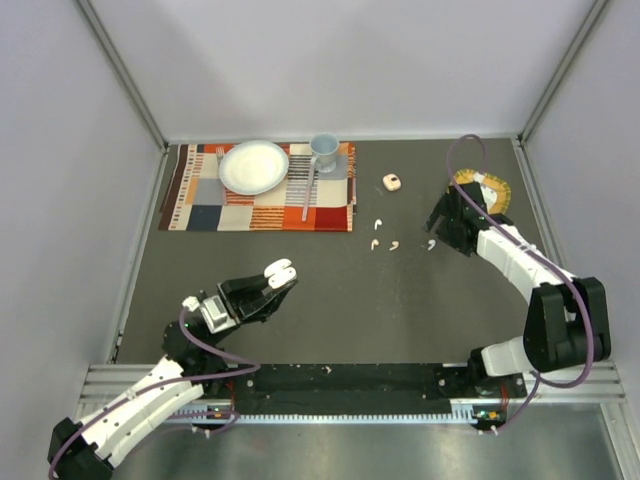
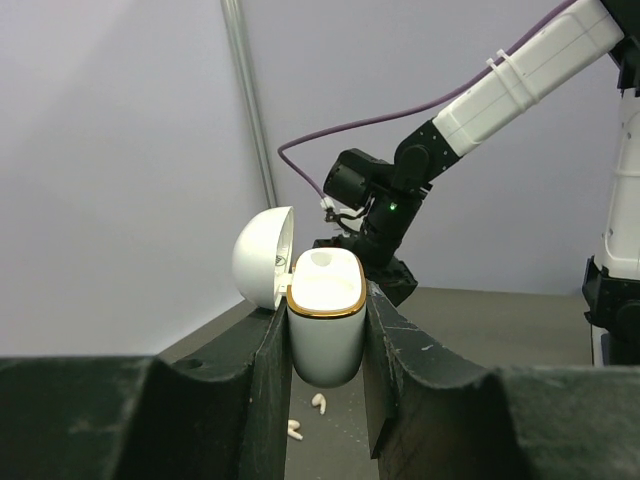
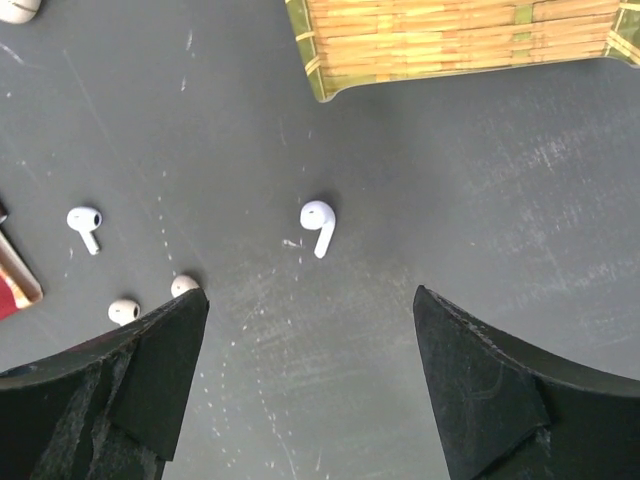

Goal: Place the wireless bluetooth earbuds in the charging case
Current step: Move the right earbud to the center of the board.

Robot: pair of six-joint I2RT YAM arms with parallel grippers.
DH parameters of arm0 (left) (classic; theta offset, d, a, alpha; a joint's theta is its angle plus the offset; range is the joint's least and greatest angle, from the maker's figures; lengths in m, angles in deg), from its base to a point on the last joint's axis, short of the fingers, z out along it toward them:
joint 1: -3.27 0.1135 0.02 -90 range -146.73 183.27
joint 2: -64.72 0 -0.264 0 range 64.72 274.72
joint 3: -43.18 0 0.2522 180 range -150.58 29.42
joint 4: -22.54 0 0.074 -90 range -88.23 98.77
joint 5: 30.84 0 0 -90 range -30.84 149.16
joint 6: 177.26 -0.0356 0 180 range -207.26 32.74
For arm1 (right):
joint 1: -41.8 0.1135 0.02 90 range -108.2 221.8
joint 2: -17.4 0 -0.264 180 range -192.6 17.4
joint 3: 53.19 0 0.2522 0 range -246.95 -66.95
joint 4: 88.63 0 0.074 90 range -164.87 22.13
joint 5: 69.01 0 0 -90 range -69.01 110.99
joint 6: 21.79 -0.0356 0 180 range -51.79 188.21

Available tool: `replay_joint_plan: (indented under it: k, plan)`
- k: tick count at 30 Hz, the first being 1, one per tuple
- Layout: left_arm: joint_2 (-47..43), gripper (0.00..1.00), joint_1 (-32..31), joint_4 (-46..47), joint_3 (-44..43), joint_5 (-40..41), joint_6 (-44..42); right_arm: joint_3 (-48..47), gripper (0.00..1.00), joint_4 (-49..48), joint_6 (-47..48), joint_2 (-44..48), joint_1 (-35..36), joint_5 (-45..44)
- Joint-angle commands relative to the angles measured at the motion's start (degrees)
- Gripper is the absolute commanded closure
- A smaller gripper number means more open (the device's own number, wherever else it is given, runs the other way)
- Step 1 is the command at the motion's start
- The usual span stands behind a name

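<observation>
My left gripper [image 1: 279,273] is shut on a white charging case [image 2: 325,320], holding it upright above the table with its lid [image 2: 264,256] flipped open to the left. The case's gold-rimmed top faces up. Several white earbuds lie on the dark table: one [image 1: 431,243] beside my right gripper [image 1: 445,228], the others [image 1: 378,223] [image 1: 375,244] [image 1: 395,244] further left. In the right wrist view the nearest earbud [image 3: 318,225] lies just ahead of the open gripper [image 3: 310,320], apart from both fingers. Two earbuds [image 2: 320,402] [image 2: 295,430] show below the held case.
A second, cream case [image 1: 392,181] lies shut behind the earbuds. A bamboo tray [image 1: 487,190] sits behind my right gripper, also in the right wrist view [image 3: 450,40]. A patterned placemat [image 1: 200,205] at the back left carries a plate [image 1: 254,166], a cup [image 1: 323,150], a fork and a knife [image 1: 309,185].
</observation>
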Motion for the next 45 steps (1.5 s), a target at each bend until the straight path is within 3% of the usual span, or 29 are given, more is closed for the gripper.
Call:
replay_joint_plan:
  k: [1, 15, 45]
  plan:
    - [0.1, 1.0, -0.1, 0.4, 3.5, 1.0, -1.2, -4.5, 0.18, 0.4, -1.6, -3.2, -0.3, -1.6]
    - [-0.4, 1.0, -0.1, -1.7, 3.5, 1.6, -1.2, -9.0, 0.4, 0.6, -4.4, -14.9, -0.3, -1.2]
    - [-1.9, 1.0, -0.1, -3.4, 3.6, 2.5, -2.0, -11.5, 0.52, 0.8, -3.1, -20.6, -0.3, -3.5]
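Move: The right earbud lies on the board about 4 cm ahead of the right hand and some 9 cm below it, centred between the spread fingers. The nearest other earbud is level with it and some 11 cm to its left; the yellow basket's middle is about 13 cm beyond it and 15 cm to its right. From the left hand, the right earbud is roughly 25 cm ahead, 40 cm to the right and 29 cm below. The right hand sinks about 6.5 cm towards the right earbud, most of that early on, while easing some 3 cm forward and tipping its fingers about 10 degrees steeper towards the board. On the way the wide-open fingers narrow to about half open, one on each side of the earbud with a gap still left, and no touch can be seen. ##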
